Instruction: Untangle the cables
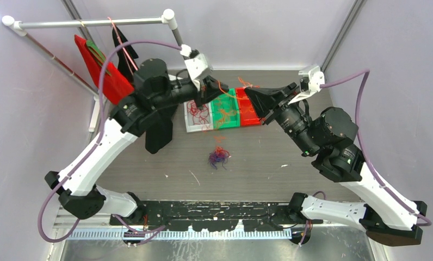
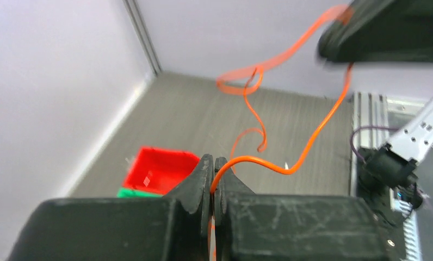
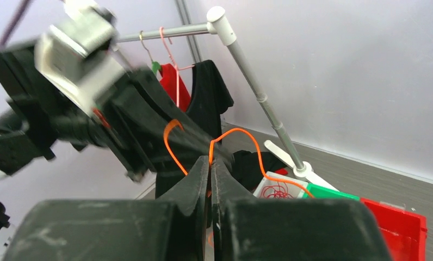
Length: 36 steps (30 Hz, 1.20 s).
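Observation:
An orange cable (image 1: 229,92) hangs in the air between my two grippers, above the bins. My left gripper (image 2: 214,162) is shut on one stretch of this orange cable (image 2: 307,149), which loops up toward the right gripper's fingers (image 2: 385,30). My right gripper (image 3: 210,161) is shut on the same orange cable (image 3: 251,137), close in front of the left arm (image 3: 89,92). In the top view the left gripper (image 1: 207,91) and right gripper (image 1: 251,97) face each other a short way apart. A small purple and red clump of cables (image 1: 218,157) lies on the table.
Three bins stand in a row at the back: a white bin (image 1: 187,125) holding red cables (image 3: 277,190), a green bin (image 1: 234,99) and a red bin (image 1: 252,120). A clothes rack (image 1: 94,23) with red and black garments stands at the back left.

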### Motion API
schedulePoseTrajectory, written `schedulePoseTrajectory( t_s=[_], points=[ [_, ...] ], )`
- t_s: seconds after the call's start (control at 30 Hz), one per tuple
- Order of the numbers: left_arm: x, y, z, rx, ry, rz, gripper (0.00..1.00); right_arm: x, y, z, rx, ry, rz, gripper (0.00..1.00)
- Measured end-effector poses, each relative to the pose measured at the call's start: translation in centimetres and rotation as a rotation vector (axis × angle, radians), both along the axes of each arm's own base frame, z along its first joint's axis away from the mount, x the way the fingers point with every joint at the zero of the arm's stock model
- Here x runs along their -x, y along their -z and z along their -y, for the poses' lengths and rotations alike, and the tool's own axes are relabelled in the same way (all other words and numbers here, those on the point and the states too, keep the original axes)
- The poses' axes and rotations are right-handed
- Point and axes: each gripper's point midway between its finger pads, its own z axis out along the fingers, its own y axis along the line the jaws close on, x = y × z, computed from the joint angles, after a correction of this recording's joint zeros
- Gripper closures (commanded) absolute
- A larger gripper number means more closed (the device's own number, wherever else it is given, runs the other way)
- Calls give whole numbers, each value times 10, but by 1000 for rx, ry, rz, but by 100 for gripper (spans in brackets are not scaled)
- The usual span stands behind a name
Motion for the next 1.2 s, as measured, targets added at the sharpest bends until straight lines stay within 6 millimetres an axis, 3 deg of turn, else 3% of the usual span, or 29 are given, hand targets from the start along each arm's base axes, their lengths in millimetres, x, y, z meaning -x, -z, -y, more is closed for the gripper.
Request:
schedulePoseTrajectory(
  t_s=[0.17, 0.23, 0.4, 0.6, 0.77, 0.83, 0.97, 1.2],
  points=[
    [13, -61, -12, 65, 21, 159, 100, 4, 4, -10, 32, -50, 34, 87],
    [19, -73, -17, 53, 31, 199, 100, 5, 7, -13, 55, -61, 49, 84],
    [24, -96, -28, 6, 32, 291, 100, 3, 6, -8, 112, -34, 98, 64],
    [26, -115, -39, -30, 6, 353, 100, -1, 3, 11, 165, 53, 153, 56],
    [28, -122, -45, -42, -10, 366, 100, -5, 5, 22, 198, 106, 173, 22],
    [28, -122, -46, -46, -13, 362, 100, -5, 7, 21, 220, 108, 179, 14],
    [28, -117, -47, -62, -10, 346, 100, -6, 24, 3, 284, 50, 192, 7],
    [28, -106, -47, -85, -5, 327, 100, -20, 79, -66, 393, -121, 145, 7]
  ],
)
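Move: The left hand pinches the orange cable, whose hanging tangle lies almost straight below it, centred about 20 cm down. Far below, the red-purple pile is some 3 cm back and 1 cm left, the green box about 13 cm ahead, the white box 13 cm ahead and 9 cm left. From the right hand, also pinching the cable, the hanging tangle is about 6 cm left, 3 cm ahead and 25 cm down. Left hand raises its orange cable some 10 cm; right opens, releases, then dips left towards the hanging strands. ##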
